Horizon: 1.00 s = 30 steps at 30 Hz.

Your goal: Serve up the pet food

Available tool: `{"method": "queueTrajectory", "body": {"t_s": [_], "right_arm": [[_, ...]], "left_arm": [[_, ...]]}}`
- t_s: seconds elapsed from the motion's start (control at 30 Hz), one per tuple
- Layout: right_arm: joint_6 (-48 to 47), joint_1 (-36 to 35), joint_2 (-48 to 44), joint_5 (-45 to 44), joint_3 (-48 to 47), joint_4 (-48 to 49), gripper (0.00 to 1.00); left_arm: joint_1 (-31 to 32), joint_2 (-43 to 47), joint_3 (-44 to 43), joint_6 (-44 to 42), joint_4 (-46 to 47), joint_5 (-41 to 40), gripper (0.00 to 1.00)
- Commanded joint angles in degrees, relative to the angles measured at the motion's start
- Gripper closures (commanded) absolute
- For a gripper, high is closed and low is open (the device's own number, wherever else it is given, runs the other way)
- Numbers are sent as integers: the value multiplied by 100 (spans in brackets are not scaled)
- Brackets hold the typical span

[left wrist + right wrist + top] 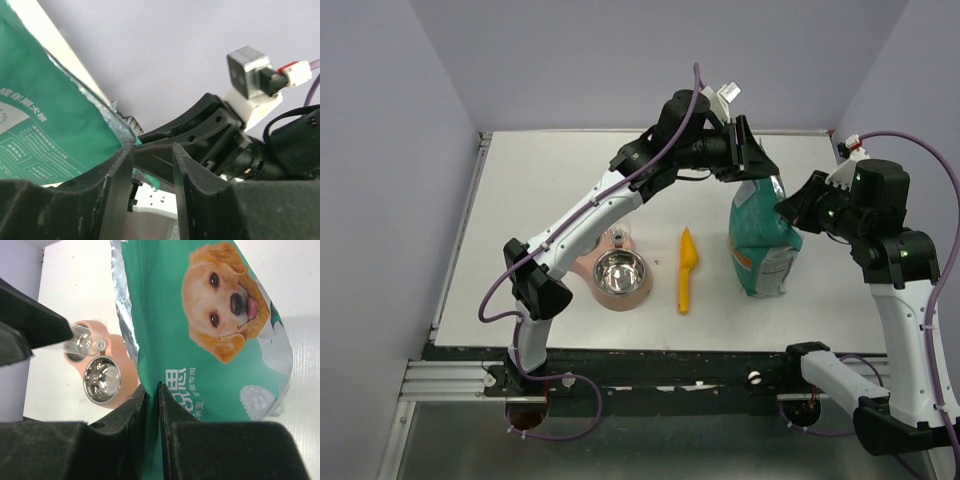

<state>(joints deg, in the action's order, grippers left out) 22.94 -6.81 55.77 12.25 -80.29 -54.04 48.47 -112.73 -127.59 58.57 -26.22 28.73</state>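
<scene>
The pet food is hidden; no kibble shows in any view. The teal-green bag [763, 235] with a dog picture [220, 315] stands upright right of centre. My left gripper [766, 168] hovers at the bag's top edge [45, 120], open, with the bag's corner beside its left finger and nothing clamped between the fingers [152, 150]. From the right, my right gripper [790, 212] has closed its two fingers on the bag's upper side edge, and teal film fills the narrow slit between them [152, 390]. A yellow scoop [686, 270] lies flat on the table left of the bag.
A pink feeder base holds a steel bowl [619, 272] [102, 380] and a small clear glass [85, 342], left of the scoop. The white table [540, 200] ends at a rail along its left edge and purple walls behind.
</scene>
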Motion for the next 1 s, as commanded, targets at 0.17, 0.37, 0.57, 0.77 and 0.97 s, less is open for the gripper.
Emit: {"method": "queueTrajectory", "body": {"t_s": [0.17, 0.37, 0.57, 0.77, 0.97], "right_arm": [[-79, -31, 22, 146, -30, -326, 79], [-88, -31, 83, 172, -118, -344, 79], [-88, -31, 145, 207, -197, -327, 79], [-53, -31, 180, 208, -241, -353, 79], [-149, -40, 320, 243, -461, -449, 76]], "left_arm": [[14, -127, 49, 673, -200, -693, 70], [84, -170, 201, 980, 152, -817, 56], [110, -373, 40, 1016, -59, -887, 73], [145, -513, -134, 1025, -85, -904, 75], [198, -593, -170, 1017, -155, -904, 77]]}}
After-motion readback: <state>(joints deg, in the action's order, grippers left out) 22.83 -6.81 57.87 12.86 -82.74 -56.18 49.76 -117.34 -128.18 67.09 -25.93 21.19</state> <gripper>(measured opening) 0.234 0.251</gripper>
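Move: The pet food bag's foil rim, where the left fingers will next shut, lies about 3 cm ahead of the left hand, 2 cm to its right and 4 cm below. The right fingertips, already pinching the rim, are some 2 cm back, 4 cm right and 7 cm lower; the yellow scoop lies 2 cm ahead, 12 cm left and roughly 40 cm down. From the right hand the rim spot is about 4 cm ahead, 2 cm left and 3 cm higher. After a rise of about 1 cm, the left hand sinks some 5 cm onto the bag's foil rim while working forward and a little to the right, its wrist rolling and swinging round counter-clockwise by roughly 10 degrees in all. The fingers narrow to pinch the rim just beyond the right fingertips, then hold there; the right hand stays in place and keeps its pinch. ##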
